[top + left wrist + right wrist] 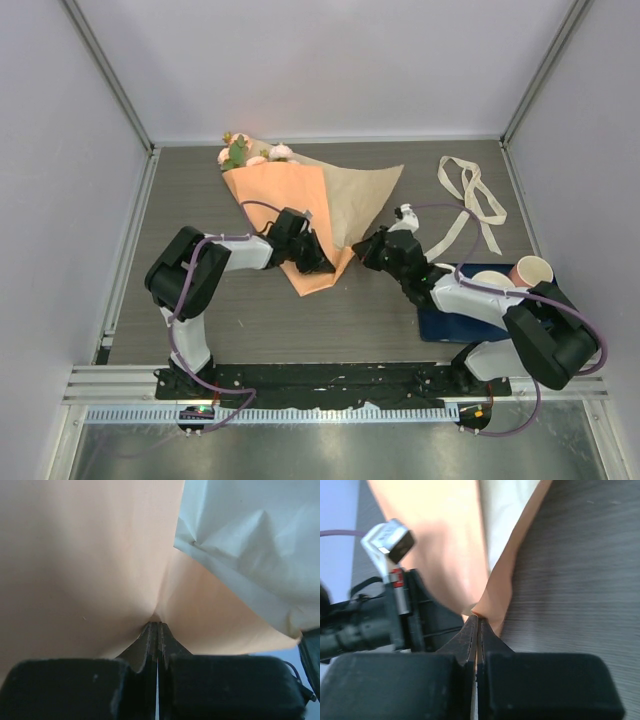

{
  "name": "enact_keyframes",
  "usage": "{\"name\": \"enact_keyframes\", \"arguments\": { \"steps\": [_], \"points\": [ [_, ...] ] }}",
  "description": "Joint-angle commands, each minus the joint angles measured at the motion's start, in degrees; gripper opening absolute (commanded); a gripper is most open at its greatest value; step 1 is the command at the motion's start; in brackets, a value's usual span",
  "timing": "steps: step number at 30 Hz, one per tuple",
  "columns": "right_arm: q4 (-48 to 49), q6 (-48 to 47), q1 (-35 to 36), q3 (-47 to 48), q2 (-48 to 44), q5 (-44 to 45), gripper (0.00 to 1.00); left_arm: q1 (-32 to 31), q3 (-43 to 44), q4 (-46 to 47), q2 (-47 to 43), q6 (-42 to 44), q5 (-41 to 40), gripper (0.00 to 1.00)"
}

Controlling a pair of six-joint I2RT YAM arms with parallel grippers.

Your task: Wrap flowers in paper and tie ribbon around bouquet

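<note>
The paper (283, 200) lies folded over the flowers (245, 152), orange face up, with a tan flap (360, 195) spread to the right. Pink blooms and leaves stick out at the far end. My left gripper (318, 262) is shut on the orange paper (100, 555) near the narrow lower end, and the sheet puckers at its tips (156, 625). My right gripper (362, 250) is shut on the paper's right edge (520, 535), pinching a fold at its tips (479, 616). The cream ribbon (470, 195) lies loose on the table at the far right, untouched.
A dark blue mat (450, 322) lies under my right arm, with a pink cup (533, 270) and a pale bowl (492, 280) on it. The left arm's wrist (380, 615) sits close beside my right fingers. Grey walls enclose the table.
</note>
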Motion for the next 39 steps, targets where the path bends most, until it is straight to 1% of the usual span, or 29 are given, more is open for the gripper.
{"name": "enact_keyframes", "arguments": {
  "steps": [1,2,5,7,8,10,12,14,16,17,18,19,20,21,22,23,25,26,28,30,33,35,37,39],
  "points": [
    [-1.25,-6.16,3.8,5.89,0.39,0.24,0.0,-0.7,-4.53,-6.19,4.25,2.36,-7.41,0.0],
    [-1.6,-8.0,5.55,7.64,0.48,0.15,0.0,-0.7,-4.88,-6.02,4.08,2.36,-7.58,0.0],
    [-2.39,-10.47,7.58,10.45,1.53,-0.55,0.0,-0.61,-5.59,-5.49,3.9,2.45,-7.85,0.0],
    [-1.69,-11.61,7.85,11.69,2.76,-3.97,0.0,-0.7,-6.03,-4.61,3.9,2.36,-7.85,0.0],
    [-1.95,-12.05,8.02,13.52,4.77,-5.55,0.0,-0.7,-6.46,-4.35,3.81,2.44,-7.67,0.0],
    [-4.14,-13.46,8.11,15.38,6.54,-7.05,0.0,-0.7,-6.91,-3.47,3.29,2.71,-7.58,0.0],
    [-4.32,-14.07,8.11,16.18,7.77,-8.19,0.0,-0.61,-7.35,-3.12,2.58,3.06,-7.32,0.0],
    [-5.29,-14.08,8.11,16.62,7.78,-7.06,0.0,-0.7,-7.61,-3.12,1.18,3.5,-7.49,0.0],
    [-11.76,-12.68,8.11,17.58,6.47,-2.08,0.0,-0.7,-7.35,-3.99,0.12,3.85,-7.93,0.0],
    [-15.8,-11.45,7.76,18.89,5.68,6.31,0.0,-0.7,-6.74,-4.95,-0.05,4.2,-8.11,0.0],
    [-20.97,-9.79,5.5,18.82,4.1,7.43,0.0,-0.61,-6.38,-5.4,-0.06,4.46,-8.2,0.0],
    [-21.81,-7.6,4.08,18.21,3.3,7.01,0.01,-0.7,-6.12,-5.75,0.12,4.47,-8.11,0.0],
    [-22.6,-6.44,2.33,16.63,2.77,5.7,0.14,-0.7,-5.86,-5.75,0.64,4.47,-7.94,0.0],
    [-24.44,-5.91,0.83,15.66,1.55,4.9,0.2,-0.7,-5.85,-5.84,0.91,4.47,-7.85,0.0],
    [-24.63,-5.47,-2.23,14.61,1.02,4.03,0.23,-0.7,-5.85,-5.67,1.08,4.38,-7.67,0.0],
    [-24.46,-5.12,-3.65,11.81,0.32,1.76,0.33,-0.7,-5.94,-5.58,1.52,4.38,-7.76,0.0],
    [-19.46,-4.33,-8.21,7.51,-0.39,-4.3,0.41,-0.7,-6.2,-5.4,1.79,4.12,-7.76,0.0],
    [-18.57,-4.24,-8.93,6.87,0.04,-8.07,0.42,-0.7,-6.2,-5.23,1.88,4.11,-7.67,0.0],
    [-16.82,-5.28,-9.11,5.73,1.44,-10.99,0.38,-0.7,-6.2,-5.22,2.05,4.2,-7.41,0.0],
    [-12.69,-5.03,-9.11,3.97,2.06,-13.55,0.37,-0.7,-6.2,-5.14,1.97,4.29,-7.49,0.0],
    [-8.9,-5.29,-9.2,1.42,3.12,-13.48,0.37,-0.61,-6.21,-5.05,1.7,4.2,-7.41,0.0],
    [-7.07,-5.12,-9.29,-0.16,3.73,-13.04,0.4,-0.61,-6.2,-5.22,1.53,4.11,-7.14,0.0],
    [-4.43,-3.54,-9.47,-2.44,4.26,-12.51,0.46,-0.7,-6.2,-5.23,1.35,4.11,-7.23,0.0],
    [-1.79,-2.48,-9.82,-2.98,5.66,-12.24,0.47,-0.7,-6.2,-5.31,1.26,4.03,-7.23,0.0]
  ]
}}
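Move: The right gripper, already shut on the lifted lower edge of the paper, is to take it to the folded orange panel, whose middle lies about 15 cm left, 10 cm ahead and 8 cm below it. The flower heads sit some 26 cm ahead and 23 cm left; the ribbon is about 12 cm ahead and 27 cm right. The left gripper's shut tips are on the fold seam, directly below; the panel's middle is 12 cm ahead and 8 cm left of them. Keep the left gripper's shut tips resting on the seam to hold the paper down. Swing the right gripper with its pinched edge left over the paper, about 9 cm, rising then dipping and turning counter-clockwise, then reverse: open the fingers nearly halfway while sweeping back right some 14 cm and sinking, ending low beside the loose corner. ##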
